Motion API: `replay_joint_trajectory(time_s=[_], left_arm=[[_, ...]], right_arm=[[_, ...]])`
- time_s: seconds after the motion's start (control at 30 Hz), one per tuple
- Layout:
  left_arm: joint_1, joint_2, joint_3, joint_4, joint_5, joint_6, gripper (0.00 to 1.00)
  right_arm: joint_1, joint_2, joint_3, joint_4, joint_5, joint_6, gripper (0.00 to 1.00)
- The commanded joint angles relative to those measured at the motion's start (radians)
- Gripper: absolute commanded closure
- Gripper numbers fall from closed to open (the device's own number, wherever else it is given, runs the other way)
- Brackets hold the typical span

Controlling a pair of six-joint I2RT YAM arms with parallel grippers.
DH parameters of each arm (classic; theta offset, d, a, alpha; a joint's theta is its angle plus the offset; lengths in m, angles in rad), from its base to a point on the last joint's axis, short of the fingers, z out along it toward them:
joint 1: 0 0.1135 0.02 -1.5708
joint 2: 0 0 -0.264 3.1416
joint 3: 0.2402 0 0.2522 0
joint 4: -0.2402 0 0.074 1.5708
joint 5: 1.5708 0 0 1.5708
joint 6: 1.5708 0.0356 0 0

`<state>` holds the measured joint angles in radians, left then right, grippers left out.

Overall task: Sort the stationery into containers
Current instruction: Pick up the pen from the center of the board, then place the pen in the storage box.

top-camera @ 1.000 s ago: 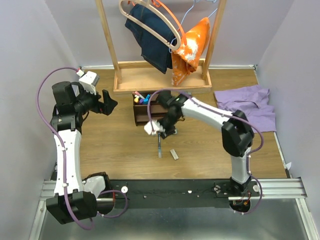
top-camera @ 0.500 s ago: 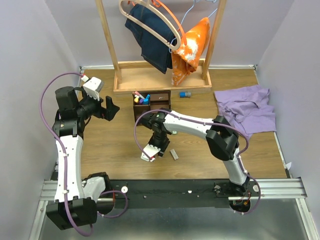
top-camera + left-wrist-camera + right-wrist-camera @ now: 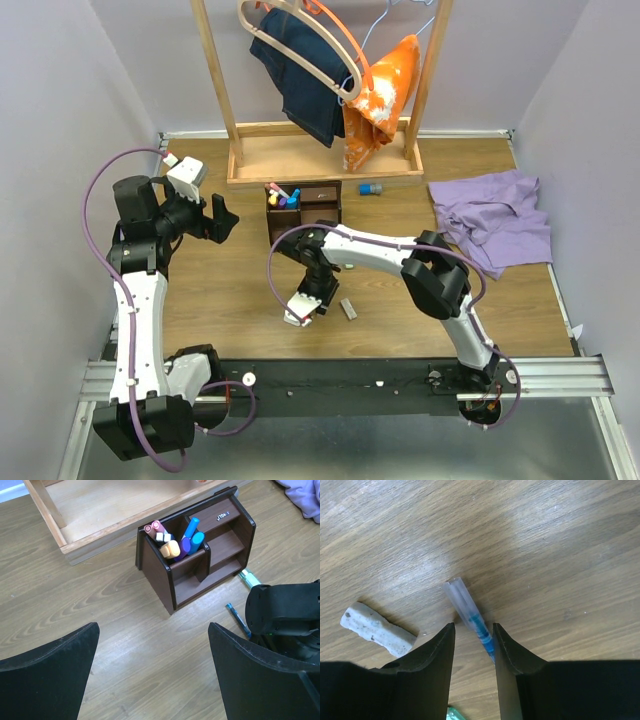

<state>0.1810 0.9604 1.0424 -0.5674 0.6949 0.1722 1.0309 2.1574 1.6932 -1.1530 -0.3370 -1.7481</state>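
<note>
A clear pen with blue ink (image 3: 468, 611) lies flat on the wooden table, and my right gripper (image 3: 474, 636) stands over it, pointing down. Its jaws are narrowly apart with the pen between them; the pen touches the right finger, with a gap on the left. A beige eraser block (image 3: 377, 628) lies just right of it, also seen as the eraser (image 3: 348, 308). The dark brown organizer (image 3: 303, 205) holds several highlighters and markers (image 3: 172, 542) in its upright slot. My left gripper (image 3: 222, 218) hangs wide open and empty, left of the organizer (image 3: 200, 565).
A blue-capped item (image 3: 371, 188) lies right of the organizer. A green highlighter (image 3: 248, 577) rests by the organizer's front corner. The light-wood clothes rack (image 3: 320, 165) stands behind, and a purple cloth (image 3: 495, 215) lies at the right.
My right gripper came away from the organizer, dropped to the table over the blue pen, and its jaws have narrowed around it. The left arm shifted slightly.
</note>
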Motion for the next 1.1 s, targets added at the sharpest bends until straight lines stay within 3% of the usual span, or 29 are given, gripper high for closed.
replay_joint_trajectory(time_s=[0.0,0.2,0.37,0.53,0.67,0.83,0.9,0.93,0.97,1.0,1.03,1.07], left_arm=[[-0.005,-0.006,-0.013,0.021,-0.025,-0.007,0.01],[-0.003,0.001,-0.024,0.038,-0.028,-0.019,0.01],[-0.003,0.012,-0.013,0.034,-0.026,-0.027,0.01],[-0.003,0.017,0.031,-0.02,-0.034,0.015,0.01],[-0.003,0.017,0.059,-0.058,-0.041,0.035,0.01],[-0.003,0.012,0.067,-0.037,-0.066,0.0,0.01],[-0.003,0.009,0.065,-0.009,-0.077,-0.022,0.01],[-0.003,0.011,0.059,0.003,-0.083,-0.046,0.01],[-0.003,0.011,0.056,0.014,-0.086,-0.056,0.01],[-0.003,0.011,0.051,0.036,-0.086,-0.066,0.01],[-0.003,0.014,0.042,0.05,-0.087,-0.079,0.01],[-0.003,0.014,0.039,0.061,-0.084,-0.098,0.01]], right_arm=[[0.004,0.041,0.014,0.013,0.006,-0.028,0.59],[0.009,0.065,0.008,0.027,0.016,-0.042,0.74],[0.014,0.082,0.039,0.044,0.013,-0.01,0.98],[-0.003,0.13,0.281,-0.009,-0.055,0.123,0.99],[-0.029,0.162,0.612,-0.077,-0.197,0.313,0.99],[-0.089,0.072,0.637,0.033,-0.4,0.55,0.99],[-0.127,0.001,0.594,0.217,-0.533,0.791,1.0],[-0.184,-0.022,0.523,0.444,-0.586,0.917,0.99],[-0.219,-0.045,0.47,0.605,-0.637,1.26,0.99],[-0.256,-0.082,0.414,0.789,-0.724,1.461,0.99],[-0.323,-0.093,0.281,1.195,-0.74,1.662,0.99],[-0.35,-0.096,0.232,1.375,-0.734,2.004,0.99]])
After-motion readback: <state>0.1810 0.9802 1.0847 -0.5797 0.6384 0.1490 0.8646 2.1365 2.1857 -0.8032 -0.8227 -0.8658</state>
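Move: The pen lies right under the right hand, its middle about 1 cm below the half-open fingers. From that hand the eraser is some 4 cm back and 6 cm right, the green bottle 8 cm ahead and 6 cm right, the brown organizer 16 cm ahead and 3 cm left. From the left hand the pen is about 10 cm back, 20 cm right and 25 cm below. The right fingers pinch the pen and lift it some 20 cm, swinging left and forward, wrist turning. ##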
